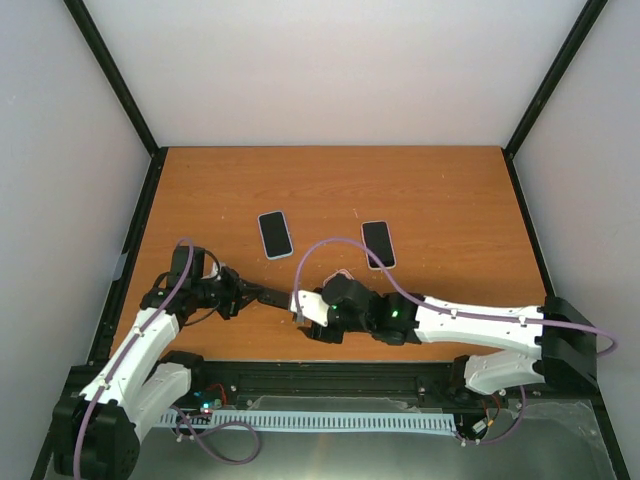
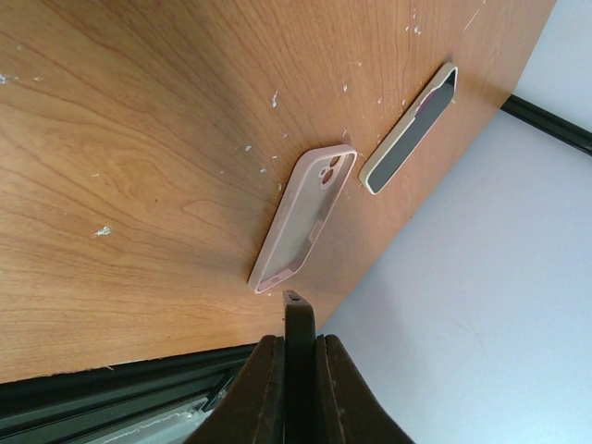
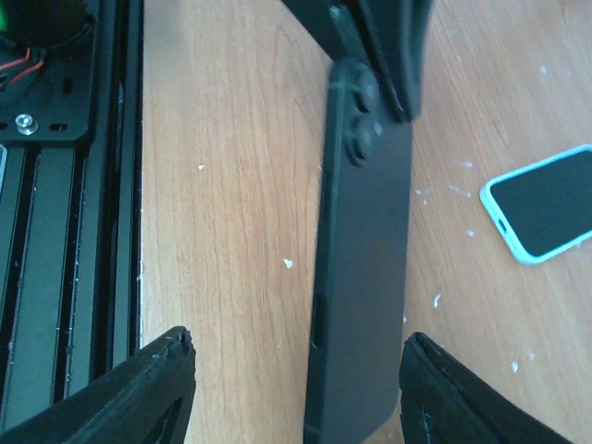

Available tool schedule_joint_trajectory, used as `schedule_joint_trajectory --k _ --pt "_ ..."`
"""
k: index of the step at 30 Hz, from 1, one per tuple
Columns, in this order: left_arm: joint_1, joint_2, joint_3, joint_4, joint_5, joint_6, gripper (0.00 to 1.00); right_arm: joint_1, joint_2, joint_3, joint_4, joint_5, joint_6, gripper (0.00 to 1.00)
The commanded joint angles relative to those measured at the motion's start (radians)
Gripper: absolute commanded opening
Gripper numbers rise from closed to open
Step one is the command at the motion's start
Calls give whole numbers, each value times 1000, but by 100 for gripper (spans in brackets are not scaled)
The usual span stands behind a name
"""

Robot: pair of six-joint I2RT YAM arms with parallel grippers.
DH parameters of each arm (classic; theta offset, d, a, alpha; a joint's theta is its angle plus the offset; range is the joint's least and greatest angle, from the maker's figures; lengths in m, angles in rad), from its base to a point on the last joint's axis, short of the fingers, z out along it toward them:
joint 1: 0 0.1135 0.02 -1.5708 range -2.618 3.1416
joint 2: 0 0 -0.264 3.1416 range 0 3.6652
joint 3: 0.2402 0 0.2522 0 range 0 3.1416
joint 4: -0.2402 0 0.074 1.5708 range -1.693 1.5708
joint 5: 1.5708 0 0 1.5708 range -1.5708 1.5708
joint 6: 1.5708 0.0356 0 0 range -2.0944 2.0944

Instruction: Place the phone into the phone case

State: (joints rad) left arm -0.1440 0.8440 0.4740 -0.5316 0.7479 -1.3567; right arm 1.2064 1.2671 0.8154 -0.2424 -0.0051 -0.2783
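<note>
My left gripper (image 2: 298, 340) is shut on the black phone (image 2: 298, 310), seen edge-on and sticking out past the fingertips. In the top view the left gripper (image 1: 250, 294) holds the phone (image 1: 270, 296) level above the table's near part, pointing right. My right gripper (image 3: 298, 344) stands open with a finger on each side of the phone's (image 3: 365, 277) free end, touching neither side. The empty pink phone case (image 2: 303, 217) lies flat on the table beyond the phone's tip. The right wrist mostly hides it in the top view.
A phone in a light-blue case (image 1: 275, 234) (image 3: 544, 205) lies left of centre. Another dark-screened phone with a cream rim (image 1: 378, 244) (image 2: 410, 129) lies right of centre. The black frame rail (image 3: 55, 231) runs along the table's near edge.
</note>
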Motion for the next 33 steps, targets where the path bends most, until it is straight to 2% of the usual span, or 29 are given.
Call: schedule_joint_trajectory --k 1,9,12,20,23,24,28,31,32,33 --pt "4 -5 12 35 29 -59 0 57 52 19 59 118 -146 60" --pt "4 -15 3 36 46 -66 0 76 163 69 91 249 -198 46" --pt "4 -22 0 34 50 -67 0 83 169 57 130 284 -200 37" --pt "4 -42 -5 37 57 -79 0 89 150 30 171 310 -190 3" --pt "4 -50 -5 48 63 -82 1 90 134 28 169 299 -160 3" --pt "4 -53 -6 55 63 -86 5 90 130 28 166 298 -149 3" --pt "4 -87 -25 109 53 -106 62 89 122 47 120 288 -90 3" --pt "5 -124 -51 151 40 -131 94 79 117 72 43 260 -42 3" --pt "5 -134 -57 156 32 -137 99 69 111 80 15 234 -20 3" --pt "4 -145 -62 165 24 -137 99 52 102 85 -13 206 2 3"
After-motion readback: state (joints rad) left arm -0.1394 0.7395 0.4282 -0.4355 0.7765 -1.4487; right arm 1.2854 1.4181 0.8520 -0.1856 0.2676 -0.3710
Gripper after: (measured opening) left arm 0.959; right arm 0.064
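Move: The black phone, still pinched by the left gripper, has its middle about 6 cm right, 2 cm back and 1 cm below that hand. From the open right hand, that same middle is about 3 cm ahead, 6 cm left and 2 cm down. The empty pink case lies roughly 6 cm ahead, 10 cm right and 11 cm below the right hand. The blue-cased phone is some 16 cm ahead, 4 cm right and 8 cm below the left hand. Bring the open right gripper about 3 cm down and some 2 cm forward and left around the phone's free end, rolling it by about 15 degrees, then close its fingers on the phone while rising slightly. Hold the left hand nearly still until that grip is made; then open it wide, lift it about 2 cm, and ease the right hand about 1 cm back down and right. ##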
